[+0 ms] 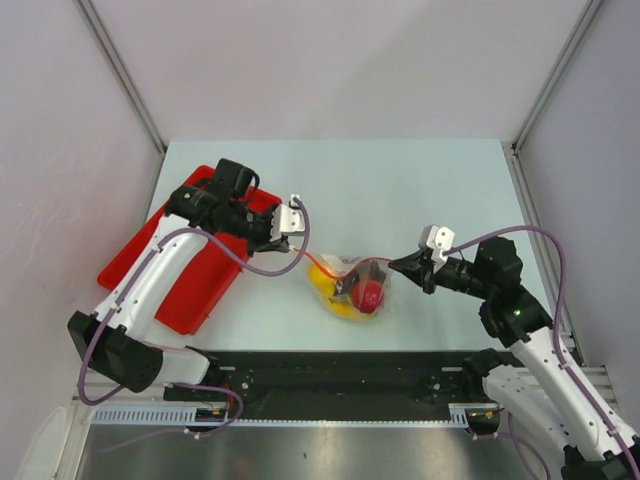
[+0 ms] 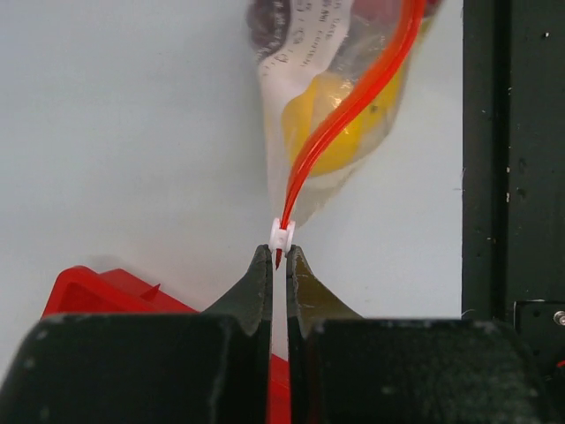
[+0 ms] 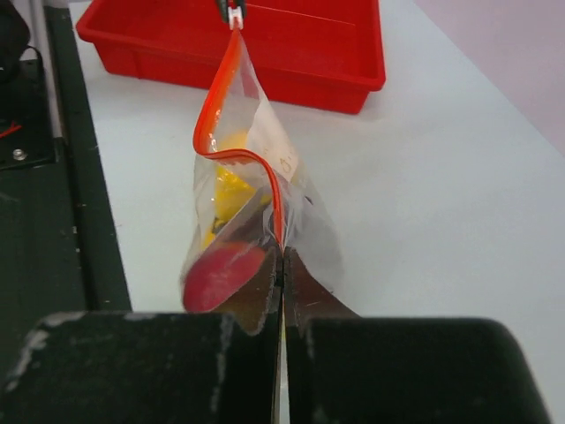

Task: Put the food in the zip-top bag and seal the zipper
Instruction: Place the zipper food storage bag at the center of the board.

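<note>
The clear zip-top bag (image 1: 352, 290) hangs stretched between my two grippers above the table. Inside it show a red round fruit (image 1: 367, 296) and yellow fruit (image 1: 335, 297). The red-orange zipper (image 1: 345, 262) runs along the top edge. My left gripper (image 1: 303, 250) is shut on the zipper's end by its white slider (image 2: 281, 236). My right gripper (image 1: 392, 264) is shut on the other end of the zipper edge (image 3: 279, 221). The left wrist view shows the yellow fruit (image 2: 353, 132) and a dark purple piece (image 2: 269, 22). The right wrist view shows the red fruit (image 3: 221, 274).
A red tray (image 1: 190, 260) lies on the left, under my left arm; it also shows in the right wrist view (image 3: 300, 44). A black rail (image 1: 330, 375) runs along the table's near edge, just below the bag.
</note>
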{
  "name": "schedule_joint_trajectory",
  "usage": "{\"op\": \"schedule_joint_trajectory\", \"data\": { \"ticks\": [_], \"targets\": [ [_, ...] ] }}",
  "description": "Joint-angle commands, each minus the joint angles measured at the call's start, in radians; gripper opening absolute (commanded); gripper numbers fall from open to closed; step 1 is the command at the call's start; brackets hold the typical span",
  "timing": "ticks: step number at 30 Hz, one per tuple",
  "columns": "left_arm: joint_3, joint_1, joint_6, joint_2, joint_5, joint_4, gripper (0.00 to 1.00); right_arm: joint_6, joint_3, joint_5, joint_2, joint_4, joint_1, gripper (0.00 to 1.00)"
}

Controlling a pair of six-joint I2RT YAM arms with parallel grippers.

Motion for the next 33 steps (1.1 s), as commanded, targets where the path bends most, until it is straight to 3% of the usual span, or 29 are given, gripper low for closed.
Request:
{"op": "schedule_joint_trajectory", "data": {
  "ticks": [1, 5, 9, 13, 16, 25, 27, 28, 29, 30, 31, 33],
  "targets": [
    [0.049, 0.002, -0.09, 0.004, 0.03, 0.017, 0.0, 0.062, 0.052, 0.11, 0.045, -0.06, 0.025, 0.0],
    [-0.02, 0.002, -0.236, 0.08, -0.081, 0.275, 0.0, -0.005, 0.047, 0.089, 0.225, 0.032, -0.088, 0.0],
    [0.018, 0.003, -0.333, 0.308, -0.192, 0.441, 0.0, -0.041, 0.058, 0.101, 0.464, 0.216, -0.187, 0.0],
    [0.144, 0.019, -0.48, 0.485, -0.253, 0.501, 0.0, -0.007, 0.109, 0.125, 0.639, 0.313, -0.196, 0.0],
    [0.201, 0.022, -0.524, 0.533, -0.258, 0.538, 0.0, 0.019, 0.141, 0.169, 0.708, 0.345, -0.197, 0.0],
    [0.161, 0.019, -0.554, 0.512, -0.209, 0.518, 0.0, -0.007, 0.218, 0.224, 0.808, 0.38, -0.227, 0.0],
    [0.152, 0.019, -0.567, 0.499, -0.206, 0.516, 0.07, -0.005, 0.231, 0.214, 0.814, 0.353, -0.23, 0.0],
    [0.153, 0.019, -0.577, 0.499, -0.206, 0.515, 0.14, -0.002, 0.238, 0.201, 0.814, 0.339, -0.228, 0.07],
    [0.156, 0.02, -0.589, 0.496, -0.212, 0.513, 0.36, 0.019, 0.241, 0.188, 0.81, 0.327, -0.227, 0.19],
    [0.162, 0.022, -0.607, 0.492, -0.217, 0.5, 0.44, 0.03, 0.244, 0.164, 0.804, 0.307, -0.23, 0.47],
    [0.171, 0.025, -0.621, 0.487, -0.214, 0.494, 0.51, 0.044, 0.253, 0.161, 0.795, 0.298, -0.23, 0.58],
    [0.168, 0.042, -0.674, 0.449, -0.197, 0.507, 0.82, 0.082, 0.258, 0.162, 0.753, 0.285, -0.23, 0.8]
  ]
}}
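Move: The filled bag already hangs by its zipper corners between the two hands, its body some 9 cm right of the left hand and 9 cm below, about 3 cm back. Its place at the board's centre lies about 8 cm ahead, 12 cm right and 13 cm below the left hand; from the right hand, about 11 cm ahead, 4 cm left and 15 cm below. The red tray's middle stands some 19 cm left and 8 cm ahead of the left hand. The bag is swung forward and down towards the board's centre by both hands, still pinching its zipper ends: about 17 cm forward for the left, 19 for the right, sinking some 13 cm before easing up slightly. The left wrist turns about 30 degrees counter-clockwise, the right some 25 clockwise while tipping down; both grippers then open at the zipper ends. ##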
